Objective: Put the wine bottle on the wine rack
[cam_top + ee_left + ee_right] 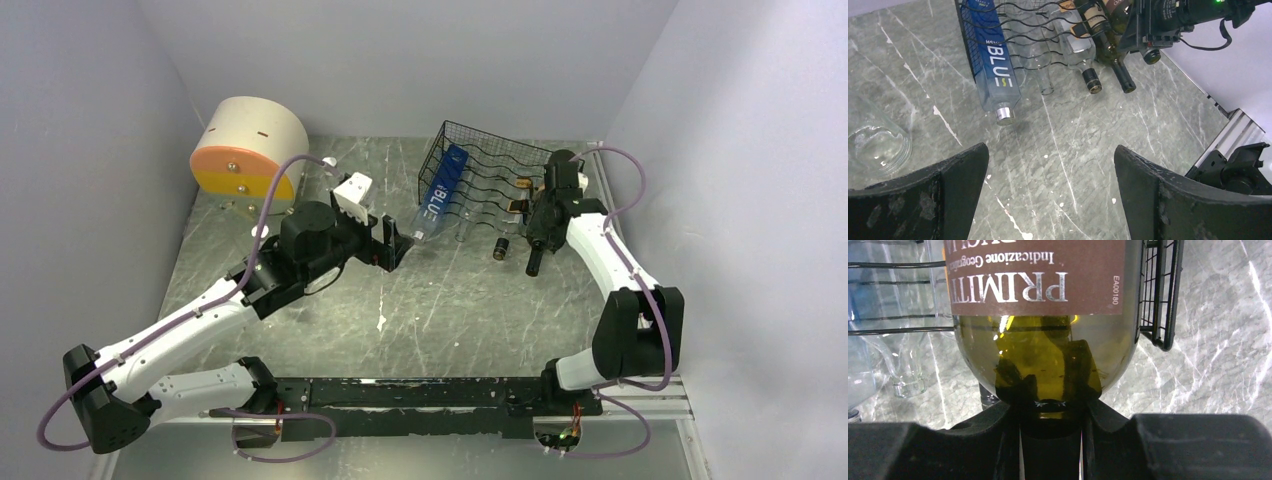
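Observation:
The black wire wine rack (485, 165) stands at the back right of the table. A dark green wine bottle (1040, 347) with a brown label lies with its body in the rack's right end (1160, 295), neck pointing to the near side. My right gripper (1050, 435) is shut on that neck; from above, the gripper (545, 215) hides most of the bottle, and the neck end (534, 266) that shows is another dark bottle's. My left gripper (1050, 170) is open over bare table, just short of the blue bottle's cap (1005, 114); in the top view the gripper (400, 245) is left of the rack.
The rack also holds a blue bottle (440, 190), a clear bottle (1040, 60) and a black-capped bottle (1091, 80). A glass jar (873, 140) lies left of my left fingers. A cream and orange drum (245, 150) sits at the back left. Walls close in on three sides.

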`<state>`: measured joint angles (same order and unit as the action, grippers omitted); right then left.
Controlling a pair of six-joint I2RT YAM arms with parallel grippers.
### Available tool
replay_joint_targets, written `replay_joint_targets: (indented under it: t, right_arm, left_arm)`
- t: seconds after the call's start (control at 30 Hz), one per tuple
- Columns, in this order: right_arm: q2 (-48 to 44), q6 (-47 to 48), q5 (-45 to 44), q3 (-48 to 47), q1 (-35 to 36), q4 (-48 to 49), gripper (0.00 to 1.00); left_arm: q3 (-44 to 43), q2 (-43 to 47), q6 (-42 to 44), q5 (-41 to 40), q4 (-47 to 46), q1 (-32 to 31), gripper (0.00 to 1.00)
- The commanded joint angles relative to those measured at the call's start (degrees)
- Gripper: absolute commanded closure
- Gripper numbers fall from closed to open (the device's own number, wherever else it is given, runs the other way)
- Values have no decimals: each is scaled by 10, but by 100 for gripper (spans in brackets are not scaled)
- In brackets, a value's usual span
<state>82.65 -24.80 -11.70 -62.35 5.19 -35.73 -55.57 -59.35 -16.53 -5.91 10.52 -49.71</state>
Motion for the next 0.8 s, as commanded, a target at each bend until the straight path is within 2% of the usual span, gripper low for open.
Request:
replay_joint_targets:
  t: [0.0, 0.13, 0.23, 0.4, 0.47, 0.5, 0.67, 0.77]
  right_arm:
    - [-2, 14, 25, -30, -20, 58, 94]
    - [17, 23, 26, -37, -28, 59, 89]
    - [24, 26, 29, -44, -29, 55, 78]
    - [-3, 20, 11, -39, -28, 54, 46]
    - [-21, 15, 2, -36, -28, 54, 31]
    - [-29, 14, -1, -37, -28, 52, 27]
    - [-62, 12, -4, -50, -28, 33, 23]
    - [-86, 12, 4, -59, -27, 26, 22]
  left_arm:
    - [-29, 7, 18, 36, -2, -2, 1]
    - [-33, 7, 20, 46, -1, -2, 1]
    - [-31, 10, 22, 51, -2, -2, 1]
    - [-40, 14, 23, 50, 14, -2, 1]
    - [-41, 18, 26, 52, 15, -2, 1]
    - [-41, 20, 27, 50, 15, -2, 1]
    - [-50, 24, 32, 35, 18, -2, 1]
    - [-58, 22, 25, -8, 27, -2, 1]
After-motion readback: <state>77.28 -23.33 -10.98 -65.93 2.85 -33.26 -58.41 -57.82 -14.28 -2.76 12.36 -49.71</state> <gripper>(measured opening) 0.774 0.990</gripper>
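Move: Just ahead of the right hand, which holds the wine bottle by its neck, lies the rack's right-end slot, its middle about 9 cm farther out, 1 cm to the right and 3 cm lower. The dark bottle already racked is some 3 cm ahead, 2 cm left and 4 cm below; the black-necked clear bottle is 3 cm ahead, 7 cm left and 5 cm below. From the left hand, that slot is roughly 18 cm ahead, 31 cm right and 19 cm down. Settling the held bottle barely half a centimetre more into the rack's right end, the right hand opens its fingers off the neck, then backs straight up about 6 cm, easing some 2 cm forward and tilting its fingertips up about 10 degrees. The empty left hand, still open, drifts up 2 to 3 cm. ##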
